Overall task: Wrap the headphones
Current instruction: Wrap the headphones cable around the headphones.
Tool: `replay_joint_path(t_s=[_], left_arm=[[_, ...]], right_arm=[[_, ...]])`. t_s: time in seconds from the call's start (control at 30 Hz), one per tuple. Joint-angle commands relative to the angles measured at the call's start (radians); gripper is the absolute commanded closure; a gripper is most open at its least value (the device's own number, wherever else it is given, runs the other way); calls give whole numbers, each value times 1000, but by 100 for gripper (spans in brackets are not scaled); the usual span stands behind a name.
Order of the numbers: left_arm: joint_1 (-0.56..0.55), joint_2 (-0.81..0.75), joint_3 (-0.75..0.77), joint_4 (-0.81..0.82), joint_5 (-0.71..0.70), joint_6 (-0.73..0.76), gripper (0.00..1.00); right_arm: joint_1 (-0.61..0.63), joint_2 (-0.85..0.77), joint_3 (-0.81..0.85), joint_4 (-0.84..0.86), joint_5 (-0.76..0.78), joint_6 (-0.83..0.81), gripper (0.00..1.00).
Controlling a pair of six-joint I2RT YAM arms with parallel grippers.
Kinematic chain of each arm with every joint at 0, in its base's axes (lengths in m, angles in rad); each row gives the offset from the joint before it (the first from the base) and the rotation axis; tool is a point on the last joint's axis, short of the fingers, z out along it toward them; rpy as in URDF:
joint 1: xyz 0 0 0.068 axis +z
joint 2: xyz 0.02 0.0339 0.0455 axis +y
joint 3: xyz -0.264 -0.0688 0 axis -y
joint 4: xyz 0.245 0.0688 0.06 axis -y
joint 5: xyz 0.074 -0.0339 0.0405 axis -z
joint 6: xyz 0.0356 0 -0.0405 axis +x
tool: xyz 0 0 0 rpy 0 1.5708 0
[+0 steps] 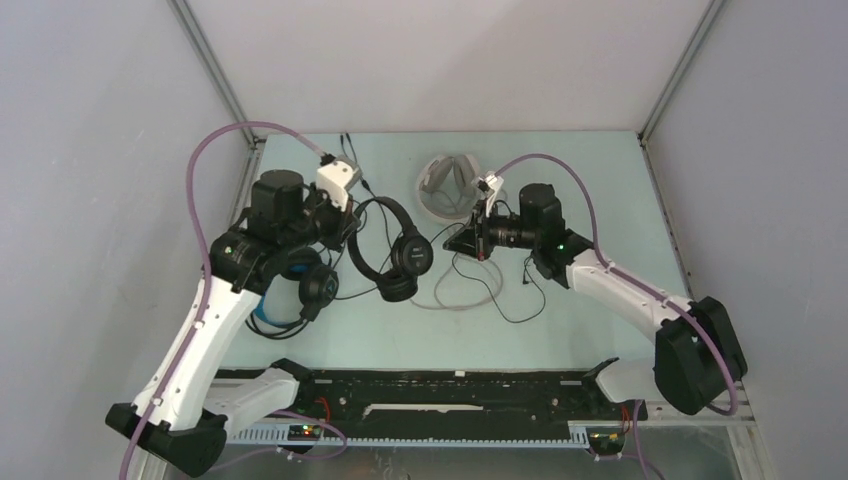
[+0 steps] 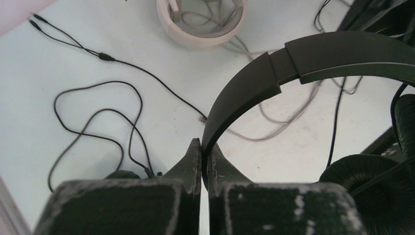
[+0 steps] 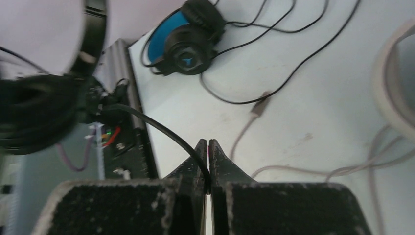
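The all-black headphones point(image 1: 395, 252) hang lifted at the table's middle. My left gripper point(image 1: 352, 222) is shut on their headband point(image 2: 293, 63), the band pinched edge-on between the fingertips point(image 2: 195, 152). My right gripper point(image 1: 463, 240) is shut on their thin black cable point(image 3: 156, 128), which curves off toward the blurred earcups point(image 3: 34, 107). The blue-banded headphones point(image 1: 295, 290) lie on the table under the left arm, also seen in the right wrist view point(image 3: 183, 41). The white-grey headphones point(image 1: 447, 185) sit at the back, with their grey cable point(image 1: 465, 300) looped loosely toward the front.
Loose black cable point(image 2: 98, 117) snakes over the table behind the left gripper. A black rail point(image 1: 420, 385) runs along the near edge. Grey walls close in the left point(image 1: 90, 180) and right point(image 1: 770, 180) sides.
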Motion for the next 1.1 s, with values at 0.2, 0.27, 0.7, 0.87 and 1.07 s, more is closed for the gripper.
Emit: replay_joint_path(t_s=[0.2, 0.27, 0.7, 0.87, 1.07], left_arm=[[-125, -30, -107, 184, -180, 264, 100], [-141, -29, -123, 195, -173, 282, 100], [-183, -37, -179, 263, -327, 309, 100], [-195, -25, -182, 271, -353, 285, 100], [-203, -20, -181, 286, -403, 233, 100]], right_arm=[[-30, -102, 182, -328, -209, 196, 100], [-29, -96, 189, -303, -239, 245, 100], [-7, -112, 216, -76, -304, 518, 100], [-2, -72, 263, -87, -284, 536, 100], [25, -40, 298, -47, -289, 579, 97]])
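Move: The right hand has a pinch on the cable; the two black ear cups it is working around hang about 7 cm to its left, 9 cm back and some 10 cm higher. On the table below it, roughly 20 cm down, the grey cable's plug lies some 10 cm left and 4 cm ahead, and the white headphones about 20 cm ahead, 2 cm right. From the left hand, which grips the headband, the pinched cable is about 15 cm right, 3 cm ahead and 14 cm below. With the cable still pinched in shut fingers, the right hand lifts about 11 cm, drawing back some 6 cm over the first half, to bring the cable up to the height of the ear cups; on the way it rolls forward side down by roughly 25 degrees and swings its fingers round until they point straight left. The left hand keeps its grip on the headband, eases forward about 3 cm after a brief small dip, and rolls some 20 degrees so that the cups' side goes down towards the right hand. ##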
